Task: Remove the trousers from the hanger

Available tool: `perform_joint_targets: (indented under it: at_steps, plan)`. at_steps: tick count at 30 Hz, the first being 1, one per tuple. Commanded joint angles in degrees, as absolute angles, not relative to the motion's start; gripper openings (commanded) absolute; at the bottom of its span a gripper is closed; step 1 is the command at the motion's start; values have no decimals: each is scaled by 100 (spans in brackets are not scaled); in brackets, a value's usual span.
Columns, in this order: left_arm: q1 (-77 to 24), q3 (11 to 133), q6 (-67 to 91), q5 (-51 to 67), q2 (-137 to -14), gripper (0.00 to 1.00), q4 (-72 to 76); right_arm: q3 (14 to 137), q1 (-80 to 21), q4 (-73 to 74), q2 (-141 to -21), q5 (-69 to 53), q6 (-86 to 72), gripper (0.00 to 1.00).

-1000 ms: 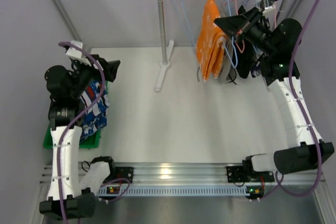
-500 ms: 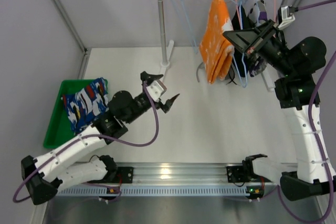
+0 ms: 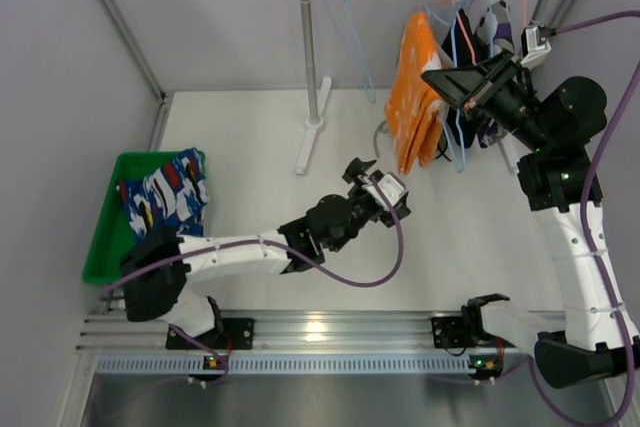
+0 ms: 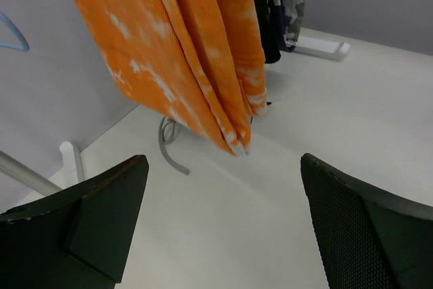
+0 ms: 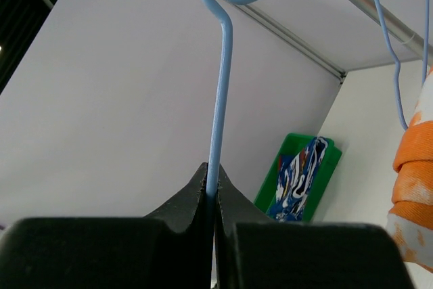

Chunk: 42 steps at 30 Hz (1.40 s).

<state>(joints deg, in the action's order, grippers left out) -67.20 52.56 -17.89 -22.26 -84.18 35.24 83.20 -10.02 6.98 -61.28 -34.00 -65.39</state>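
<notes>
Orange trousers (image 3: pixel 415 97) hang folded over a light blue hanger (image 5: pixel 218 99) on the rack at the back right. My right gripper (image 3: pixel 432 77) is shut on that hanger's wire just below its hook, and the right wrist view shows the fingertips (image 5: pixel 211 175) pinching it. My left gripper (image 3: pixel 390 185) stretches over the table middle, open and empty, a short way in front of the orange trousers (image 4: pixel 183 52) and below their hem. Its fingers (image 4: pixel 101 221) stand wide apart. Blue white-patterned trousers (image 3: pixel 165 197) lie in the green bin (image 3: pixel 98 252).
The rack's upright pole (image 3: pixel 310 47) and foot (image 3: pixel 308 147) stand at back centre. Empty wire hangers (image 3: pixel 345 7) dangle from the rail. A dark camouflage garment (image 4: pixel 281 5) hangs behind the orange one. A grey curved piece (image 4: pixel 166 150) lies on the table under the trousers.
My left arm swung from over the green bin across the table towards the orange trousers, gripper open throughout. The right gripper kept hold of the hanger, shifting it slightly right.
</notes>
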Motion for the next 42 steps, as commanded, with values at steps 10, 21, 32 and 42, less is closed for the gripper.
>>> perform_joint_targets:
  at_steps: [10,21,32,42]
  plan:
    - [-6557,6301,-1099,-2663,-9666,94,5239,8534,-1081,-422,-5748,-3357,-6258,0]
    - [-5749,6996,-1283,-2672,-10081,63,4966,8455,-1081,-571,-5687,-3393,-6337,0]
    - [-5607,6741,-1678,-2259,-9861,56,5168,8350,-1081,-712,-5695,-3489,-6539,0]
    - [-5599,7778,-2426,-2048,-10231,45,5818,8157,-1081,-650,-5643,-3524,-6548,0]
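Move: The orange trousers hang with their middle about 14 cm ahead of the left gripper, 4 cm to its right and some 13 cm up, the hem only slightly above it. Black trousers hang about 6 cm beyond them and 11 cm farther right; an empty blue hanger hangs about 20 cm ahead of the gripper and 8 cm to its left, 25 cm up. From the right hand, the orange trousers' middle lies some 8 cm ahead, 5 cm left and 12 cm below. Bring the open left gripper forward about 12 cm to the lower left part of the orange trousers, edging right and then back left, and close it about halfway around the cloth as you arrive. Then raise it roughly 5 cm while tipping the fingers up some 10 degrees. Hold the right gripper still, shut on the blue hanger. ##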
